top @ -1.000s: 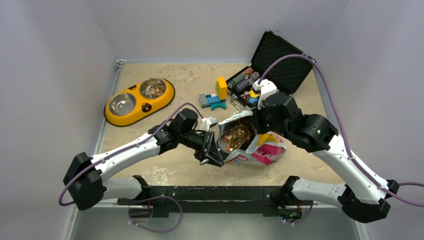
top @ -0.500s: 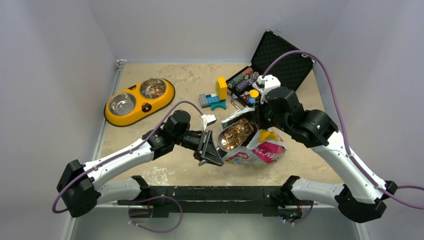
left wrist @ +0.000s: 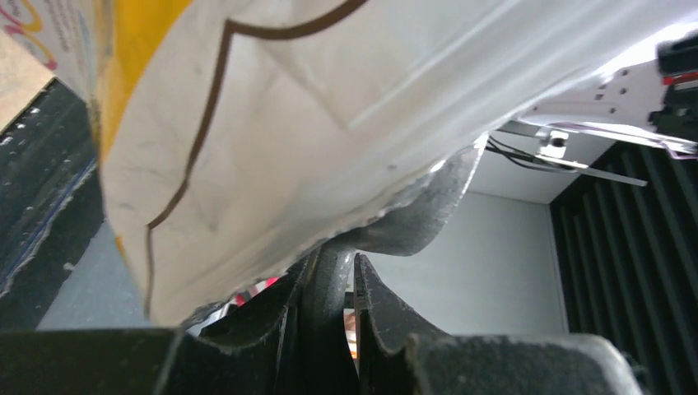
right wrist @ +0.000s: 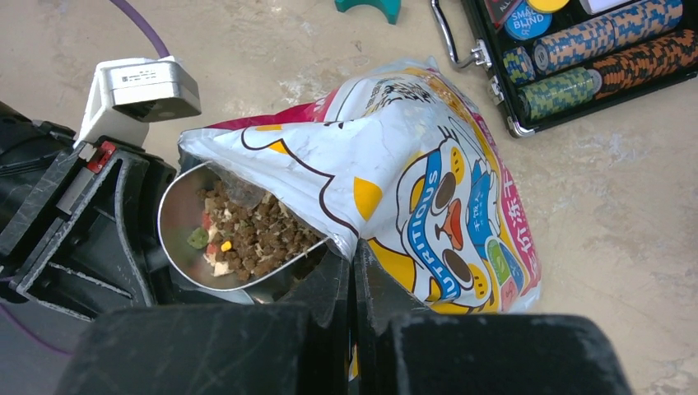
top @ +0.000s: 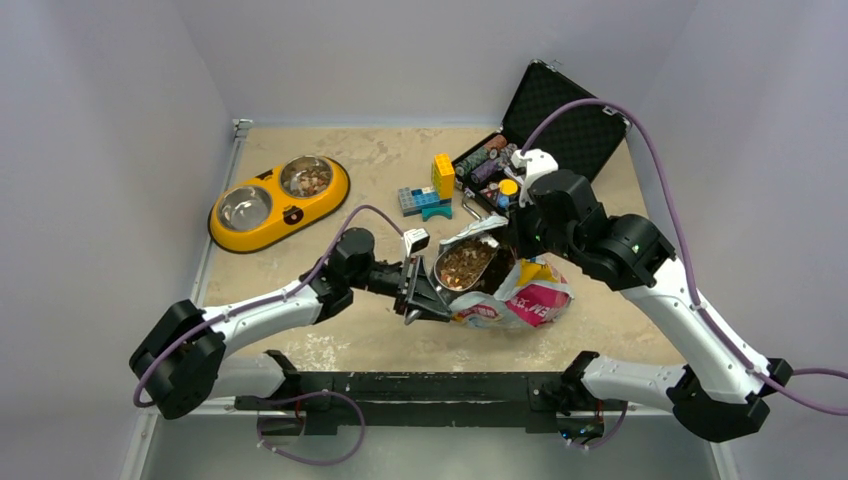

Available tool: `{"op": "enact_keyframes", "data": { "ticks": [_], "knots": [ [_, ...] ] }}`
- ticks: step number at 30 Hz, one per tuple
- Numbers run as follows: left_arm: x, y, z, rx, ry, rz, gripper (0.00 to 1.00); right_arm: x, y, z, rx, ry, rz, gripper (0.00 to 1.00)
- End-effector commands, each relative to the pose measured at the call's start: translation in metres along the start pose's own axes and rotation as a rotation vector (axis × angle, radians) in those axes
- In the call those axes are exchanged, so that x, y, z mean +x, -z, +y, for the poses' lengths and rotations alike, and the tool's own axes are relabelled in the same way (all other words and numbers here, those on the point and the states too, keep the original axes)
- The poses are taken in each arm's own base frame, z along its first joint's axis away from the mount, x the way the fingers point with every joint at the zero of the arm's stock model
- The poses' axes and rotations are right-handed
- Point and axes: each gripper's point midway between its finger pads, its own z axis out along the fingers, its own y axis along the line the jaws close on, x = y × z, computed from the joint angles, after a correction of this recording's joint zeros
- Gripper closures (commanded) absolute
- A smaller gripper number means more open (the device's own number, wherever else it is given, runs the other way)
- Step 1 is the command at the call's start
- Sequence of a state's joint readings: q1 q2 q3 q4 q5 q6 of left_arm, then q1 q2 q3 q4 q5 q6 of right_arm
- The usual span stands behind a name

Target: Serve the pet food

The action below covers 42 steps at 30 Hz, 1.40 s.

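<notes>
The pet food bag [top: 525, 298] lies open on the table, its mouth facing left. My right gripper [top: 518, 238] is shut on the bag's upper edge [right wrist: 362, 234] and holds the mouth up. My left gripper [top: 418, 290] is shut on the handle [left wrist: 329, 288] of a metal scoop [top: 462, 265]. The scoop sits in the bag's mouth, heaped with brown kibble [right wrist: 255, 234]. In the left wrist view the white bag [left wrist: 288, 107] fills the frame above the jaws. A yellow double bowl [top: 225, 228] stands at the far left; its right cup holds kibble [top: 306, 178], its left cup [top: 245, 208] holds none.
An open black case [top: 560, 120] with poker chips [right wrist: 593, 58] stands at the back right, just behind the bag. Yellow and blue toy bricks [top: 432, 190] sit at the back middle. Bare table lies between the bag and the bowl.
My left gripper has drawn the filled scoop a little left and up towards the bag's mouth, and the left elbow has shifted. My right gripper has stayed shut on the bag's edge.
</notes>
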<state>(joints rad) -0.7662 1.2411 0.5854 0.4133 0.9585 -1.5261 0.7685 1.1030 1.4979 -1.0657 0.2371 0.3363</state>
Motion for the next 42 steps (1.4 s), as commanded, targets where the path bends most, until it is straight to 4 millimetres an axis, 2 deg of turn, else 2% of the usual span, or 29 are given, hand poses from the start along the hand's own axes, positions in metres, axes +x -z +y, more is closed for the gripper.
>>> {"op": "enact_keyframes", "data": {
  "ticks": [1,4,9,17,20,24,29,35,38,42],
  "knots": [
    [-0.010,0.004,-0.036,0.136,-0.052,-0.029,1.00,-0.040,0.022,0.002,-0.029,-0.044,-0.171,1.00],
    [-0.004,0.007,-0.037,0.143,-0.033,-0.012,1.00,-0.041,0.021,-0.001,-0.012,-0.047,-0.176,1.00],
    [0.013,0.016,-0.050,0.146,-0.029,0.028,1.00,-0.040,0.008,-0.011,0.069,-0.065,-0.153,1.00],
    [0.045,0.036,-0.052,0.092,-0.043,0.046,1.00,-0.058,-0.016,-0.031,0.222,-0.122,-0.105,1.00],
    [0.049,0.041,-0.055,0.081,-0.052,0.033,1.00,-0.061,-0.024,-0.041,0.275,-0.133,-0.087,1.00],
    [0.050,0.046,-0.065,0.103,-0.069,0.000,1.00,-0.055,-0.031,-0.054,0.312,-0.155,-0.050,1.00],
    [0.040,0.054,-0.087,0.137,-0.099,-0.067,1.00,-0.034,-0.032,-0.062,0.318,-0.133,-0.016,1.00],
    [0.012,0.070,-0.125,0.160,-0.156,-0.160,1.00,-0.006,-0.025,-0.061,0.270,-0.124,0.003,1.00],
    [-0.010,0.077,-0.140,0.164,-0.164,-0.208,1.00,0.002,-0.020,-0.063,0.263,-0.122,0.003,1.00],
    [-0.050,0.089,-0.144,0.155,-0.160,-0.277,1.00,0.007,-0.015,-0.062,0.241,-0.121,-0.009,1.00]
  ]
}}
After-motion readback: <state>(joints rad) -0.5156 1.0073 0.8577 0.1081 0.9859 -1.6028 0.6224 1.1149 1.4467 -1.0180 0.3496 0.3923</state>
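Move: The empty bowl of the yellow stand lies far off from the left hand, which holds the loaded scoop: about 33 cm ahead, 45 cm left and 19 cm down. The part-filled bowl is some 9 cm beyond it and 14 cm to its right. The bag's middle sits about 11 cm ahead of the left hand, 18 cm right and 12 cm down. From the right hand, pinching the bag's rim, the scoop's bowl is roughly 12 cm left, 4 cm back and 8 cm lower. The loaded scoop, still gripped by its handle, is drawn up out of the bag's mouth as the left hand rises and backs off to the left, then swings forward and climbs on, some 13 cm higher in all, turning slightly counter-clockwise. The right hand keeps its pinch on the rim, carries it about 6 cm forward and rightward while turning clockwise, then eases partly back. ##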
